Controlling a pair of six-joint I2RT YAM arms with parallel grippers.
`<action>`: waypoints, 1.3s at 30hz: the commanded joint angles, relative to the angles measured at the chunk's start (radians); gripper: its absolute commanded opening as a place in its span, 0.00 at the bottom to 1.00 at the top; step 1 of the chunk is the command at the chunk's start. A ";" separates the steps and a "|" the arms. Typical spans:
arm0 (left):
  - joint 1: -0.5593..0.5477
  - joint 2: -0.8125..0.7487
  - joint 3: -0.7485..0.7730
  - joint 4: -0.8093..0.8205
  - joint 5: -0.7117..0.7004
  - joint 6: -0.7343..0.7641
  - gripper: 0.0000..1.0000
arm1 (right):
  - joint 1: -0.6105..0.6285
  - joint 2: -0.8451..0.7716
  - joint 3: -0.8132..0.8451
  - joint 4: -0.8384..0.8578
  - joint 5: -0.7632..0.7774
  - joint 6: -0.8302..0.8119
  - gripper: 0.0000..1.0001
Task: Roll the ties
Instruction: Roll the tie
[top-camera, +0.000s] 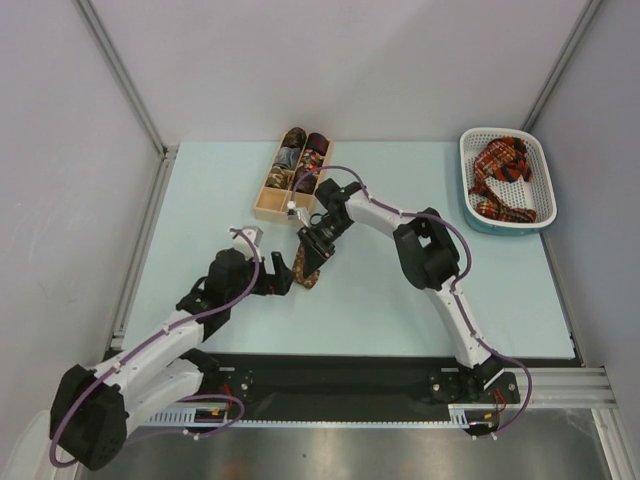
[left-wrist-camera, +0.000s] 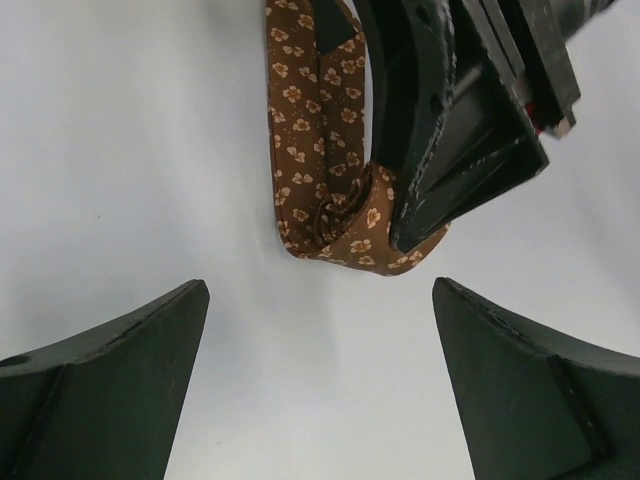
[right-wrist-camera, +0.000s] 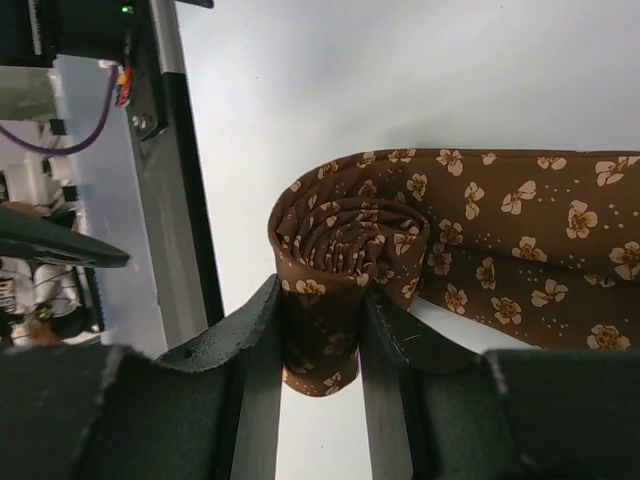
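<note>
A brown tie (top-camera: 304, 266) with small gold flowers lies on the pale table, its near end wound into a roll (right-wrist-camera: 345, 250). My right gripper (right-wrist-camera: 322, 325) is shut on that roll, one finger on each side; the loose length (right-wrist-camera: 520, 255) runs off to the back, toward the wooden box. In the left wrist view the roll (left-wrist-camera: 345, 215) sits ahead of my left gripper (left-wrist-camera: 320, 320), which stands wide open and apart from it, with the right gripper's black fingers (left-wrist-camera: 450, 170) pressed into the fabric. Red plaid ties (top-camera: 500, 175) lie in the white basket (top-camera: 478, 215).
A light wooden divided box (top-camera: 270, 206) holding several rolled ties stands just behind the right gripper. The white basket sits at the far right corner. The black rail (top-camera: 350, 375) with both arm bases runs along the near edge.
</note>
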 joint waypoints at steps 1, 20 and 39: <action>-0.081 0.040 0.031 0.082 -0.149 0.165 1.00 | -0.006 0.053 0.060 -0.073 -0.089 -0.048 0.28; -0.188 0.441 0.243 0.068 0.008 0.366 1.00 | -0.032 0.093 0.111 -0.038 -0.149 -0.007 0.27; -0.204 0.700 0.444 -0.182 -0.127 0.326 1.00 | -0.038 0.103 0.123 -0.013 -0.147 0.033 0.27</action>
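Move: The rolled part of the tie lies some 7 cm to the left hand's right, about 2 cm farther out and 7 cm below. It is already pinched between the right hand's fingers, practically at that hand point and only about 1 cm lower. The tie's flat tail has its middle about 6 cm out beyond the roll, and the compartment box stands roughly 22 cm ahead of the left hand, 3 cm to its right and 7 cm lower. The roll stays pinched in the right fingers, which tilt only slightly at the start and then barely shift, while the wide-open left hand comes down about 7 cm onto it, swinging right and a little forward. The left wrist rolls some 30 degrees, its left side rising, and turns clockwise, so its open fingers come in close around the roll beside the right gripper; they don't close, and whether they touch can't be seen. ##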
